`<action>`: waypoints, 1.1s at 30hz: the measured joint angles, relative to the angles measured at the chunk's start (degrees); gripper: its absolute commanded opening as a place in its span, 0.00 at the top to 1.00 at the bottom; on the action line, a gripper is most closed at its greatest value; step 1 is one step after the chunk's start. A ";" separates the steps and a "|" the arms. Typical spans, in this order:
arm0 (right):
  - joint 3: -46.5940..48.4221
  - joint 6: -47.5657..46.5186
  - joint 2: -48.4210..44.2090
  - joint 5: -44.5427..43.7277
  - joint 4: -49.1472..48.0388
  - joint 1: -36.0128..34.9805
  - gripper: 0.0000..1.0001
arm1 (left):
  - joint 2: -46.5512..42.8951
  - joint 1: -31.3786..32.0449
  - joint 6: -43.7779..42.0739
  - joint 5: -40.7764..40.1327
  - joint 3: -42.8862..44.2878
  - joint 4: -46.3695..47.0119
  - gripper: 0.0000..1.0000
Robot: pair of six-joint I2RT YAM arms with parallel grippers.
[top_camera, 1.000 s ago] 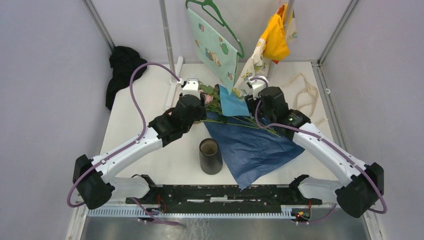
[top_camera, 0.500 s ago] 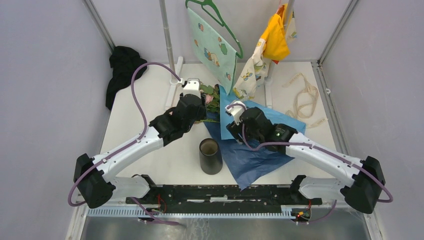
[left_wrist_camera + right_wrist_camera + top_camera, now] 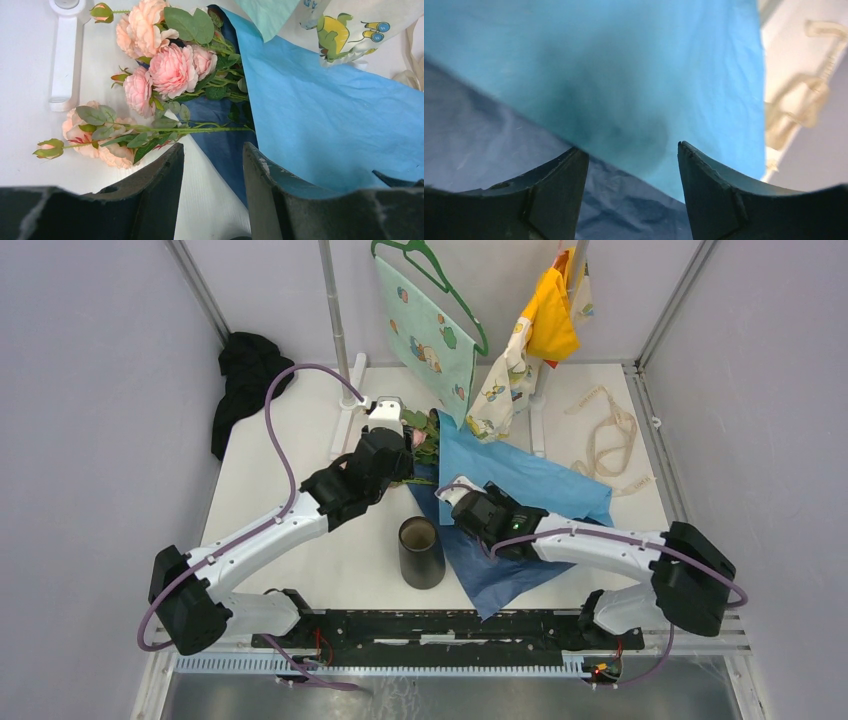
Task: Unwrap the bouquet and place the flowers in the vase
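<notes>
The flowers (image 3: 424,436) (image 3: 165,70), pink and peach roses on thin green stems (image 3: 205,129), lie on the table at the back centre. Their stem ends run under the light-blue paper (image 3: 530,478) (image 3: 330,105), which is spread over the dark-blue paper (image 3: 500,565) (image 3: 469,130). The black vase (image 3: 421,552) stands upright and empty near the front, left of the paper. Just short of the stems, my left gripper (image 3: 212,155) is open with nothing between its fingers. My right gripper (image 3: 631,150) hangs open over the boundary of the two papers, holding nothing.
A cream ribbon (image 3: 605,435) (image 3: 799,100) lies loose at the back right. A white stand base (image 3: 345,420) (image 3: 62,55) sits by the flowers. Patterned cloths (image 3: 430,325) and a yellow one (image 3: 550,315) hang at the back. In the back left corner lies a black cloth heap (image 3: 245,380).
My right arm swung from the back beside the flowers forward and left, over the papers. The light-blue sheet now lies spread out to the right. The left arm stayed put.
</notes>
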State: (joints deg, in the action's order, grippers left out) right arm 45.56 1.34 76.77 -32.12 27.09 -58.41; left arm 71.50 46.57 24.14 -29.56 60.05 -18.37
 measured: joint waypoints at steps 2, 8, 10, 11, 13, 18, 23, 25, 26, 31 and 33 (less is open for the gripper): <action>0.59 -0.15 2.49 -4.52 -0.35 0.00 0.30 | 0.00 0.00 0.02 0.17 0.00 0.00 0.46; 4.85 -2.27 10.47 -17.20 -0.90 0.02 0.77 | 0.00 0.02 0.02 0.24 0.00 0.02 0.46; 7.61 -3.48 12.22 -20.13 -1.22 0.59 0.96 | 0.00 0.00 0.02 0.39 0.00 0.02 0.47; 8.66 -4.09 12.31 -20.85 -1.40 0.85 0.99 | 0.00 0.00 0.02 0.68 0.00 0.02 0.47; 11.08 -5.01 12.26 -21.94 -2.16 2.25 1.00 | 0.00 0.00 0.02 1.27 0.00 0.02 0.47; 17.90 -5.97 12.26 -21.88 -3.89 12.11 1.00 | 0.00 0.00 0.02 1.81 0.00 0.11 0.47; 25.16 -5.92 15.26 -18.73 -4.72 24.24 1.00 | 0.15 0.00 0.02 3.19 0.00 0.63 0.47; 28.85 -5.92 19.47 -17.62 -5.18 27.85 1.00 | 0.44 0.00 0.02 3.41 0.00 0.81 0.47; 30.32 -5.92 21.59 -17.09 -5.33 28.98 1.00 | 0.55 0.00 0.02 3.63 0.00 0.85 0.47; 38.27 -5.68 35.28 -13.14 -4.44 34.64 1.00 | 0.68 0.00 0.02 4.20 0.00 0.90 0.47; 40.11 -5.60 38.71 -11.47 -3.39 36.28 1.00 | 0.68 0.00 0.00 4.15 0.00 0.90 0.48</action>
State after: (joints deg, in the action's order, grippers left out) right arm 85.67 -4.25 115.48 -43.59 23.70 -22.13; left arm 72.18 46.57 24.14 -25.41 60.05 -17.47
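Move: The free near edge of the wrapping-paper flap, folded light-blue side up, lies about 4 cm ahead of the right hand, 1 cm to its right and barely below it. The flower heads are some 14 cm ahead and 21 cm left; the vase stands about 14 cm back and 14 cm left; the cream ribbon lies 13 cm ahead, 23 cm right. From the left hand the edge lies roughly 19 cm right, 4 cm back and 15 cm below. Ease the open right gripper forward some 5 cm onto the flap's edge, tipping the fingers up, and close it to pinch the paper. Keeping the pinch, lift about 8 cm while carrying the edge forward and to the right, away from the vase, turning the wrist clockwise some 40 degrees; then lower it by about as much on the far side, roughly 25 cm farther out. ##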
